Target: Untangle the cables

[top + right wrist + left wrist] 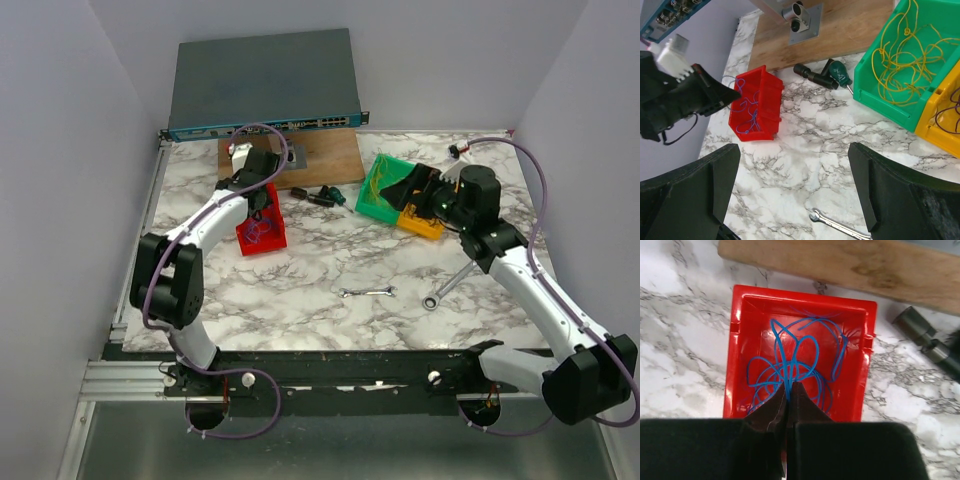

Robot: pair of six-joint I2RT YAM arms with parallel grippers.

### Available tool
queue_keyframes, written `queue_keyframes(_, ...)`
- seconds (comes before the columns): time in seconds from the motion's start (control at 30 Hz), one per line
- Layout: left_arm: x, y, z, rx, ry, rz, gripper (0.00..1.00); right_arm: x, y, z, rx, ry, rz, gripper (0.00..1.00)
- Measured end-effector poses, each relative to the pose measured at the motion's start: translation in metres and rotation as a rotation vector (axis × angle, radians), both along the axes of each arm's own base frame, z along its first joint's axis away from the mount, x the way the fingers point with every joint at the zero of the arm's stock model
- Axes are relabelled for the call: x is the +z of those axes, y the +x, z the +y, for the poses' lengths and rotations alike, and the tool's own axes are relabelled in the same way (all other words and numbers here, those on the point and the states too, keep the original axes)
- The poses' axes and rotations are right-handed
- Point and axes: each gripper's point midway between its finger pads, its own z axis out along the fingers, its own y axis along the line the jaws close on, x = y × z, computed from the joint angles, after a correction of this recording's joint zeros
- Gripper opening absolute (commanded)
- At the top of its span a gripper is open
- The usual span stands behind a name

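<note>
Thin blue cables (pixel 795 360) lie in loose loops inside a red bin (pixel 735 340). My left gripper (pixel 789 387) hangs over the bin, shut, with blue strands pinched between its tips. From above, that gripper (pixel 262 207) sits over the red bin (pixel 262 238). Yellow cables (pixel 900 55) lie curled in a green bin (pixel 880 107), and a dark strand (pixel 942 112) rests in the yellow bin (pixel 940 132). My right gripper (pixel 795 185) is wide open, holding nothing; seen from overhead, the right gripper's fingers are over the green bin (pixel 385 190).
A wooden board (pixel 330 160) and a grey network switch (pixel 265 85) are at the back. A dark-handled screwdriver (pixel 325 195) lies between the bins. Two wrenches (pixel 367 292) (pixel 447 285) rest on the marble near the front.
</note>
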Motion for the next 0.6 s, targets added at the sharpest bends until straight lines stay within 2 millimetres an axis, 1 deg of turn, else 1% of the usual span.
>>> queue_keyframes(0.03, -0.012, 0.002, 0.001, 0.000, -0.005, 0.031, 0.07, 0.001, -0.001, -0.001, -0.003, -0.001, -0.001, 1.00)
queue_keyframes(0.07, -0.021, 0.002, 0.001, -0.002, -0.012, 0.052, 0.11, 0.002, -0.002, -0.002, -0.007, -0.002, -0.002, 1.00)
queue_keyframes(0.1, -0.030, 0.003, 0.001, -0.004, -0.017, 0.077, 0.19, 0.003, -0.003, -0.003, -0.012, -0.003, -0.005, 1.00)
queue_keyframes(0.13, -0.036, 0.003, 0.001, -0.008, -0.023, 0.095, 0.30, 0.005, -0.005, -0.005, -0.017, -0.003, -0.008, 1.00)
queue_keyframes(0.17, -0.043, 0.003, 0.001, -0.011, -0.029, 0.114, 0.47, 0.006, -0.006, -0.006, -0.022, -0.004, -0.012, 1.00)
queue_keyframes(0.23, -0.050, 0.004, 0.001, -0.018, -0.042, 0.136, 0.74, 0.007, -0.009, -0.010, -0.036, -0.010, -0.019, 1.00)
queue_keyframes(0.27, -0.051, 0.003, 0.000, -0.023, -0.050, 0.142, 0.84, 0.006, -0.011, -0.012, -0.042, -0.013, -0.017, 1.00)
queue_keyframes(0.3, -0.050, 0.003, -0.001, -0.031, -0.057, 0.143, 0.90, 0.004, -0.013, -0.014, -0.048, -0.019, -0.015, 1.00)
queue_keyframes(0.37, -0.046, 0.001, -0.004, -0.051, -0.074, 0.124, 0.96, -0.002, -0.015, -0.018, -0.060, -0.034, -0.006, 1.00)
queue_keyframes(0.47, -0.034, -0.012, -0.004, -0.076, -0.096, 0.091, 0.99, -0.010, -0.015, -0.022, -0.076, -0.061, 0.005, 1.00)
queue_keyframes(0.53, -0.020, -0.020, -0.004, -0.094, -0.109, 0.059, 0.99, -0.015, -0.015, -0.026, -0.091, -0.080, 0.011, 1.00)
queue_keyframes(0.6, 0.001, -0.028, -0.004, -0.114, -0.129, -0.002, 0.99, -0.019, -0.013, -0.031, -0.114, -0.102, 0.009, 1.00)
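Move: My left hand pinches the blue cable above the red bin, whose middle is about 2 cm ahead, 1 cm left and 8 cm below. The two black cylinders lie some 8 cm ahead and 12 cm to the right; the wooden board's middle is roughly 19 cm ahead and 7 cm right, both about 9 cm down. From my empty right hand the red bin is around 33 cm left, 4 cm ahead and 20 cm lower. I lower the blue cable straight down about 5 cm into the red bin, open my left fingers wide at the bottom to let go, then lift the empty left hand back up by as much while drawing it some 3 cm back. Meanwhile my open right hand drifts about 3 cm right, dipping a little at the end and swinging slightly clockwise. ##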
